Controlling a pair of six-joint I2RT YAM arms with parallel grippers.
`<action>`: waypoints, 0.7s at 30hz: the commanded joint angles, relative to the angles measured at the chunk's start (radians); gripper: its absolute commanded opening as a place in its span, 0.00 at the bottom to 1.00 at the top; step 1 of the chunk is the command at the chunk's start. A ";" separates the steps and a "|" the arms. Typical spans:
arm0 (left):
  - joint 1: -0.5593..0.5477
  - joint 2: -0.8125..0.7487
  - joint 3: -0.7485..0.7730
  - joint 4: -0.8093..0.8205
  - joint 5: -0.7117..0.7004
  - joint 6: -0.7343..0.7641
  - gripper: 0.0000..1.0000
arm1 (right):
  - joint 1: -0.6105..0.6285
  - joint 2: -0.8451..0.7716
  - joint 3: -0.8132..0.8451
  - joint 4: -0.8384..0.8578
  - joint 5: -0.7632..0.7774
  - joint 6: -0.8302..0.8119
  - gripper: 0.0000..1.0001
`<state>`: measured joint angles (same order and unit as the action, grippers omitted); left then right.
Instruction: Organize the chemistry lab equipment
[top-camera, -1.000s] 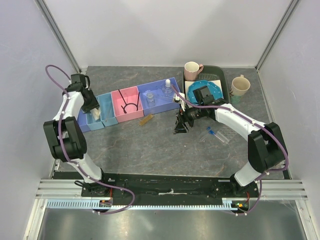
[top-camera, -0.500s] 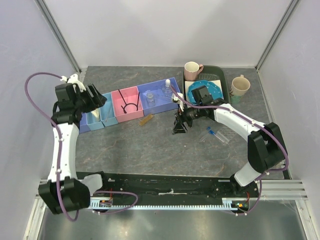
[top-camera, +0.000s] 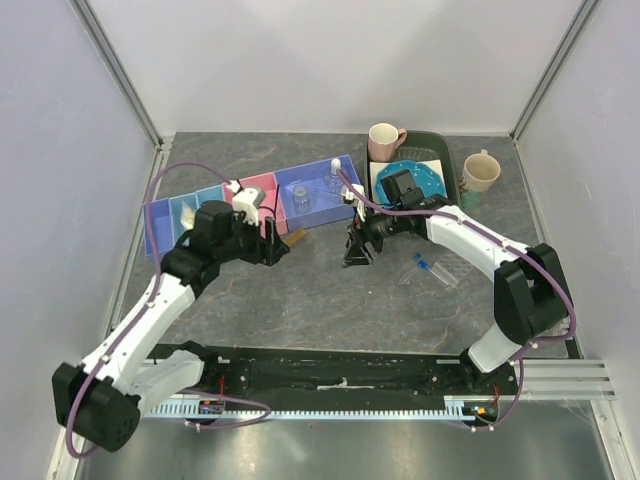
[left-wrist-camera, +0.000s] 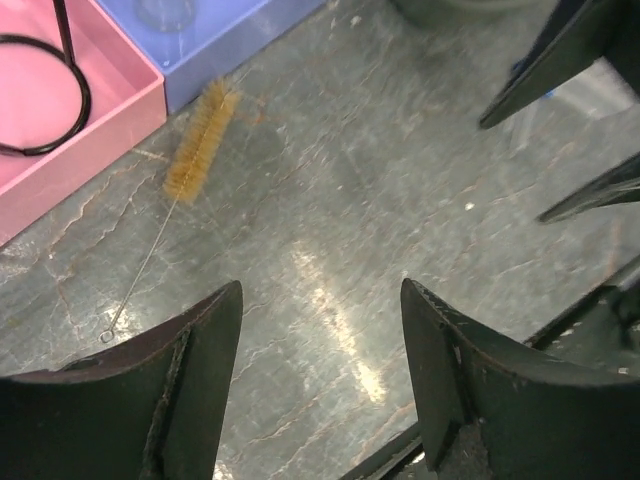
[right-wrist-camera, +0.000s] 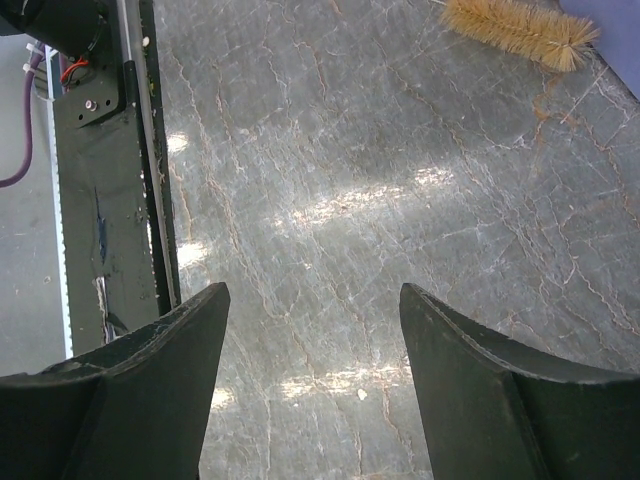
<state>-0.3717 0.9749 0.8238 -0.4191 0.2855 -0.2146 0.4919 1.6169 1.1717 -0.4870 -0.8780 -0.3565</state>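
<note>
My left gripper (top-camera: 273, 247) (left-wrist-camera: 320, 290) hangs open over bare table, nothing between its fingers. A tan bristle brush (top-camera: 293, 238) (left-wrist-camera: 200, 140) on a thin wire lies just beyond it, beside the pink bin (top-camera: 268, 188) holding the black wire loop (left-wrist-camera: 40, 95). The purple bin (top-camera: 345, 168) holds a clear beaker (top-camera: 302, 198) and a white-capped bottle (top-camera: 335, 178). My right gripper (top-camera: 357, 255) (right-wrist-camera: 312, 290) is open and empty above the table middle, the brush (right-wrist-camera: 520, 35) ahead of it. A small clear bag with blue-capped vials (top-camera: 430, 268) lies under the right forearm.
Light-blue bins (top-camera: 175, 215) sit at the far left. A dark tray (top-camera: 445, 150) at the back right carries a blue dotted plate (top-camera: 412, 180) and a pink mug (top-camera: 383, 140); another mug (top-camera: 480, 172) stands beside it. The right gripper's fingers (left-wrist-camera: 540, 70) show in the left wrist view.
My left arm has swung from the light-blue bins at the far left to the table middle near the brush, its jaws wider. The right arm has hardly moved.
</note>
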 joint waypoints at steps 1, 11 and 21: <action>-0.073 0.093 -0.017 0.078 -0.155 0.084 0.70 | 0.005 -0.011 0.031 0.011 -0.021 -0.030 0.77; -0.170 0.353 -0.020 0.230 -0.256 0.190 0.70 | 0.005 -0.020 0.019 0.013 -0.012 -0.042 0.78; -0.193 0.568 0.060 0.269 -0.390 0.307 0.68 | 0.005 -0.009 0.025 0.008 -0.007 -0.045 0.78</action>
<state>-0.5625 1.4822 0.8139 -0.2111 -0.0185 0.0044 0.4938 1.6169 1.1713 -0.4877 -0.8764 -0.3748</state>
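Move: The orange brush lies about 12 cm ahead of the left gripper, 3 cm to its right and some 18 cm below, its bristle head pointing ahead-right. Beyond the brush, the pink compartment with the black ring stand is about 10 cm farther out and 10 cm to its left; the blue compartment with the bottle is some 14 cm farther out and 8 cm to its right. From the idle right gripper, the brush is roughly 12 cm ahead, 16 cm left and 13 cm down. Bring the left gripper down about 14 cm towards the tabletop just short of the orange brush, easing some 4 cm forward and slightly right as it sinks. Roll the wrist about 25 degrees, left side rising, so the fingers point more steeply down; keep them wide open and touch nothing yet. ##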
